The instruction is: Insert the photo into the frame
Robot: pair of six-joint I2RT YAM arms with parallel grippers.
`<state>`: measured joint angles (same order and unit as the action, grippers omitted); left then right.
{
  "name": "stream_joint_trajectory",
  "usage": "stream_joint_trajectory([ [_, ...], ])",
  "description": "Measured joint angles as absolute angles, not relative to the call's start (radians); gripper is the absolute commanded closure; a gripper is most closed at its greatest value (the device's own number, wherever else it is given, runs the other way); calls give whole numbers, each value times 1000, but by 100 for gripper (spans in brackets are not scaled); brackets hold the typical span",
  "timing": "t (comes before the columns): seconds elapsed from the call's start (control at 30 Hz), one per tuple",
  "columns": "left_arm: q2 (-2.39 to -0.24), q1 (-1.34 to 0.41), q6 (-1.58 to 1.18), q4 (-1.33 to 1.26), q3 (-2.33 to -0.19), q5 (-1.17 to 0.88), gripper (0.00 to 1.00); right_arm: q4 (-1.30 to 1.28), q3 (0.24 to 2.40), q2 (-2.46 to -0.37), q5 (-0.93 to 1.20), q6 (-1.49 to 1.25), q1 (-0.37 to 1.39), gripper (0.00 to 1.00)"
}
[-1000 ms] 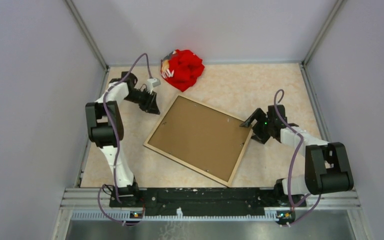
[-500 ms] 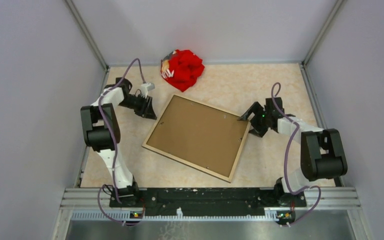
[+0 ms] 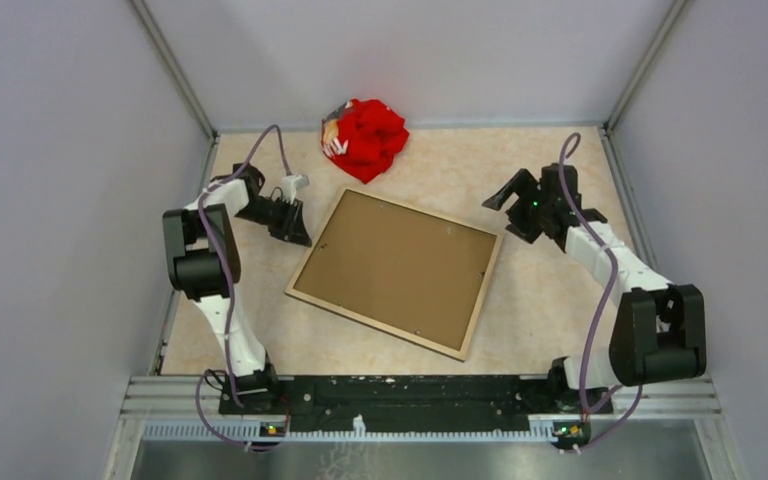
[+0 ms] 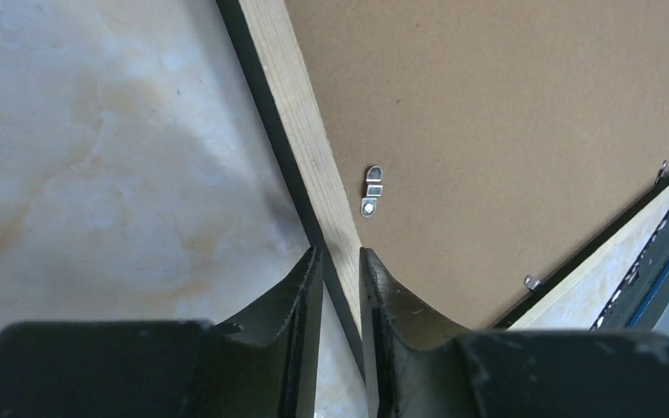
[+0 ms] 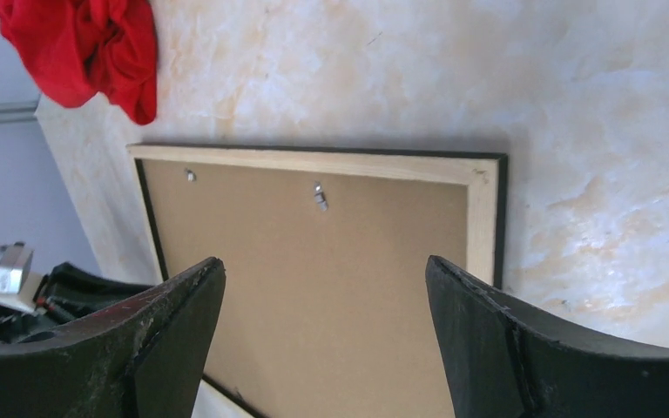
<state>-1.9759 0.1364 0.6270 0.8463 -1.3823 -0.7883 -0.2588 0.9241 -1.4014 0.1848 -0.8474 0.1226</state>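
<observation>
The frame [image 3: 378, 327] lies face down mid-table, its light wood back up. The photo's brown board back [image 3: 400, 268] sits inside it; the printed side is hidden. My left gripper [image 3: 298, 222] is at the frame's left edge. In the left wrist view its jaws [image 4: 340, 254] stand a narrow gap apart over the wooden rail [image 4: 300, 131], with table showing between them. My right gripper [image 3: 505, 215] hovers wide open just off the frame's right corner, holding nothing. The right wrist view looks between its fingers [image 5: 324, 266] onto the board [image 5: 331, 348].
A red cloth bundle [image 3: 365, 138] lies at the back, near the frame's far corner. Small metal tabs [image 4: 372, 190] sit on the board's edge. Grey walls close in the table on the left, right and back.
The right arm has drawn back and away from the frame's right corner. The frame has turned slightly, its right corner further back. The left gripper shifted a little left along the frame's edge.
</observation>
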Motion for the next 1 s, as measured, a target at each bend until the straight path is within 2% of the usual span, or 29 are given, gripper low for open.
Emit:
stream_joint_trajectory([
  [0.1,-2003,136,627,848,-1382,-791,76,-252,923,-1380,171,-861,171,16],
  [0.23,-2006,136,630,847,-1377,-801,69,-209,900,-1370,178,-888,260,16],
  [0.33,-2006,136,633,850,-1376,-804,71,-198,876,-1370,176,-915,323,16],
  [0.43,-2006,136,636,855,-1376,-802,79,-186,876,-1376,159,-940,384,16],
  [0.53,-2006,137,643,857,-1376,-796,100,-154,885,-1405,143,-970,458,16],
  [0.8,-2010,139,645,869,-1369,-824,100,-13,939,-1584,145,-1077,591,20],
  [1.0,-2010,137,645,872,-1324,-884,94,35,1091,-1746,144,-1112,663,20],
])
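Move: The frame's left rail lies practically at the left gripper's tips: its middle is about 2 cm ahead, 2 cm right and 2 cm down, with the nearest metal clip 1 cm ahead and 3 cm right. From the right hand, the frame's middle is some 23 cm left, 6 cm back and 10 cm below, its far right corner 3 cm ahead and 2 cm right, and the red cloth 24 cm ahead and 32 cm left. Sweep the open right gripper about 24 cm left over the frame's backing, bowing back some 4 cm and sinking slightly, then easing forward late, while turning it roughly 20 degrees counter-clockwise. Meanwhile dip the left gripper 1 cm, shut its fingers, and finally push its closed tips back and right against the left rail's outer side, some 3 cm overall. ##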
